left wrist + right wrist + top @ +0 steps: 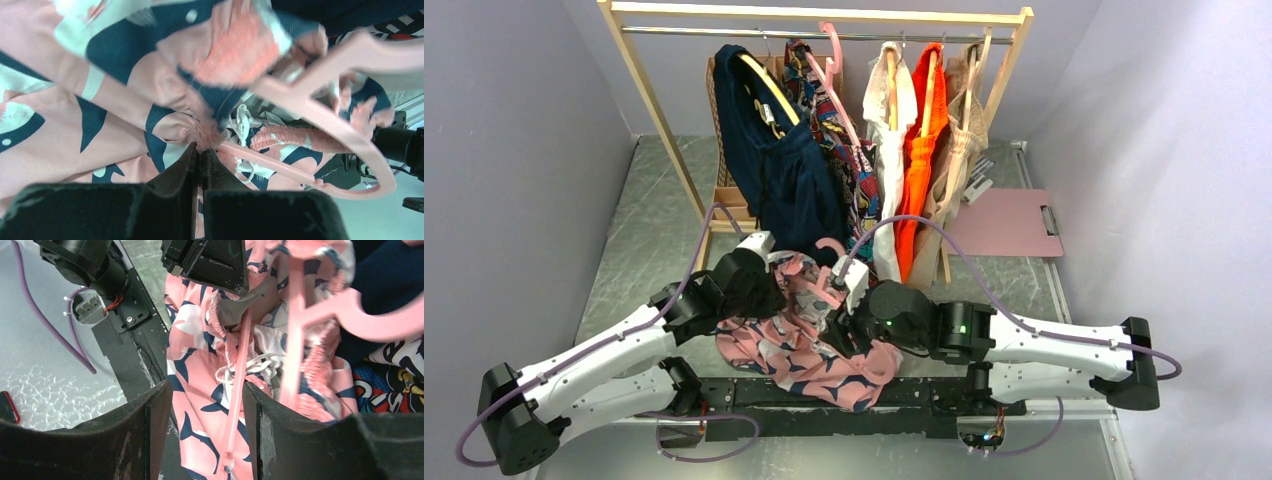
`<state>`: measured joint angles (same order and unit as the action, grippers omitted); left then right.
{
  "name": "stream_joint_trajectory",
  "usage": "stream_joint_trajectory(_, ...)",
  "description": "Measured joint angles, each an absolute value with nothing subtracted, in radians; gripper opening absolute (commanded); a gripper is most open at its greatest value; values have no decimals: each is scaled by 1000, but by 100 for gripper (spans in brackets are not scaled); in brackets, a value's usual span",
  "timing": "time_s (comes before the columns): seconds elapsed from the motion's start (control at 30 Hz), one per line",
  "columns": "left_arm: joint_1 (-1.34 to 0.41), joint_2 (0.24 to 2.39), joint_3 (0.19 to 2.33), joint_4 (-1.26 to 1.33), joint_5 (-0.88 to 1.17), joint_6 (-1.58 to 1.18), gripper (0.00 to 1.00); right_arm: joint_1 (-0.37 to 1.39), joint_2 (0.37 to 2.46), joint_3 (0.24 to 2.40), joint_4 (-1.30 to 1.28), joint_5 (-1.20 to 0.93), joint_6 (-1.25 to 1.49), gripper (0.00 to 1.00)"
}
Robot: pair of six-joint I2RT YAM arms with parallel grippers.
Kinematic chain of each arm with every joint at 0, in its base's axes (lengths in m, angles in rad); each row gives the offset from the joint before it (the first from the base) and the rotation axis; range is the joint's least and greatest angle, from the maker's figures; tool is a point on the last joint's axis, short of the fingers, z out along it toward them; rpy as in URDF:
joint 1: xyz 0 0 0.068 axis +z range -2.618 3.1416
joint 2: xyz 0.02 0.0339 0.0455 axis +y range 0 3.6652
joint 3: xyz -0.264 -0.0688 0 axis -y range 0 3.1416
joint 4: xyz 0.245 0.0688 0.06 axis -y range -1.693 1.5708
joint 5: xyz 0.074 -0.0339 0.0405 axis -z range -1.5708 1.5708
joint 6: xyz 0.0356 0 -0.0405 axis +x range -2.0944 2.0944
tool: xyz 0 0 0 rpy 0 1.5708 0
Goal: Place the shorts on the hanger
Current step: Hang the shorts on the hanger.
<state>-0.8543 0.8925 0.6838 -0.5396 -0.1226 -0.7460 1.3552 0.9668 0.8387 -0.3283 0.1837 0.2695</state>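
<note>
The pink shorts [799,345] with navy and white print lie bunched between my two arms at the near edge. The pale-pink hanger [832,247] is threaded in them, with its hook poking up at the back. My left gripper [202,146] is shut on the gathered waistband of the shorts [75,115], right beside the hanger [305,102]. My right gripper [207,390] is open, and its fingers [150,420] stand either side of the hanger's thin lower bar [239,375] over the shorts [200,370]. Neither finger presses on the bar.
A wooden rack [824,15] at the back carries a navy garment [774,160], a multicolour patterned one [834,130] on another pink hanger, and white, orange and beige pieces. A pink clipboard [1004,222] lies at right. A black base rail [824,400] runs under the shorts.
</note>
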Motion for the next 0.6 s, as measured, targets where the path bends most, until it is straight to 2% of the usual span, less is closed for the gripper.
stream_joint_trajectory(0.3,-854,864,655,-537,-123,-764,7,1341,1098,937,-423,220,287,59)
stream_joint_trajectory(0.6,-854,849,653,-537,-123,-767,7,1145,1121,908,-423,136,318,57)
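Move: The pink hanger's upper bar, on its free right-hand side, lies about 5 cm ahead of my empty right hand, 2 cm to its right and some 5 cm below. The lower bar runs about 8 cm beneath that hand, 1 cm ahead; the hook is roughly 14 cm straight ahead of it and 2 cm lower. From my left hand, pinching the shorts' waistband, the upper bar is about 11 cm to the right, level ahead and 1 cm higher. I swing my open right hand about 6 cm forward over the lower bar to the hanger's upper bar, sinking some 3 cm as I go and turning roughly 10 degrees clockwise; it slips slightly left first, then eases back right. My fingers stay apart, so that both bars come to lie in line with the gap, while my left hand keeps its pinch on the bunched waistband. ##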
